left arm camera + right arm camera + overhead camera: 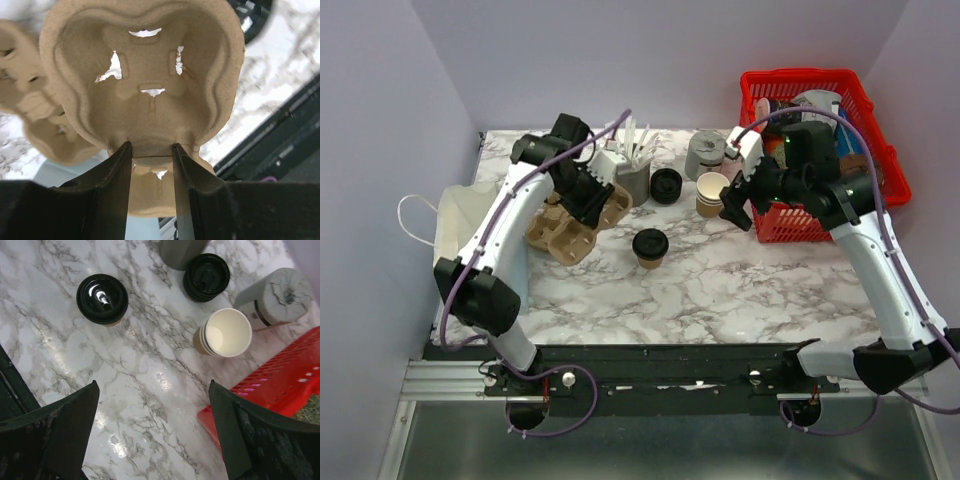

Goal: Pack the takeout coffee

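The takeout coffee (649, 246), a tan paper cup with a black lid, stands upright in the middle of the marble table; the right wrist view shows the coffee (102, 298) from above. My left gripper (595, 205) is shut on a rim of a brown pulp cup carrier (565, 235) left of the coffee. In the left wrist view the carrier (145, 75) fills the frame, pinched in the gripper (152, 146). My right gripper (735, 205) hangs open and empty over bare table (154, 385), right of the coffee.
A lidless stack of paper cups (711, 193) and a stack of black lids (666, 185) stand behind the coffee. A red basket (820, 150) of supplies sits at the back right, a white bag (460, 215) at the left edge, and a grey cutlery holder (630, 165) at the back.
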`<control>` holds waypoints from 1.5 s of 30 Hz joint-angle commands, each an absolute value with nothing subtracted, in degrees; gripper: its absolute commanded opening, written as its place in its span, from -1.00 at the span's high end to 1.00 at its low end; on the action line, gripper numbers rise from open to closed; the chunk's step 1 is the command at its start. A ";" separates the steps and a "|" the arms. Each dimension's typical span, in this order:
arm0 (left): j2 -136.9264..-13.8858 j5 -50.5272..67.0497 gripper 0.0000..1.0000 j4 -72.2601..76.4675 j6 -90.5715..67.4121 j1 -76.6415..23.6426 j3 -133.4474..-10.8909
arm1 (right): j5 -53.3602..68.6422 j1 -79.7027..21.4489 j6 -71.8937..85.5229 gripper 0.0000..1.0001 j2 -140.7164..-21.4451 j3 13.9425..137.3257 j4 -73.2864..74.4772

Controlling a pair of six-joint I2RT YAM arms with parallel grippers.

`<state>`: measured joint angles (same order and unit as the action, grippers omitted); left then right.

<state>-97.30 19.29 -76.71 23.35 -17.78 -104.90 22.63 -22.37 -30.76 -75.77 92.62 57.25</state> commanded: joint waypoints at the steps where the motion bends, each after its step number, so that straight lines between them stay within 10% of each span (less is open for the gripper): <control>1: -89.04 22.41 1.00 -77.09 25.14 -26.61 -99.32 | 12.15 -21.80 -23.22 -1.00 -70.76 95.27 50.57; 16: -105.72 10.47 1.00 -59.95 4.24 -61.07 -111.95 | -25.92 -14.42 -13.09 -1.00 -67.94 102.04 42.46; 35: -125.33 7.21 1.00 -51.86 -34.53 -60.73 -119.71 | -23.91 -13.80 -13.10 -1.00 -60.82 96.24 43.86; 45: -130.95 13.61 0.19 -47.20 -40.78 -58.54 -120.50 | -22.15 -13.89 -12.04 -1.00 -59.24 91.85 43.77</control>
<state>-128.40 10.02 -49.93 -36.51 -59.35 -118.52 -23.24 -14.17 -12.86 -60.40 93.06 43.31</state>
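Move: The left hand already grips the carrier above the table; the bare marble it is taken to lies about 34 cm to its right, 9 cm back and some 16 cm below. The lidded coffee cup stands about 15 cm to its right and 4 cm back, the paper cup stack some 30 cm to its right and 12 cm ahead. From the right hand, that bare spot is roughly 8 cm back, straight below otherwise, about 25 cm down. Keeping its pinch on the carrier's bridge, the left hand swings it back about 13 cm and right past the near side of the coffee cup, some 34 cm rightward in all, then sinks about 11 cm while easing slightly forward, its wrist turning clockwise and then back counter-clockwise. The empty, open right hand clears out of the way, going right and up towards the red basket and turning clockwise some 60 degrees. ##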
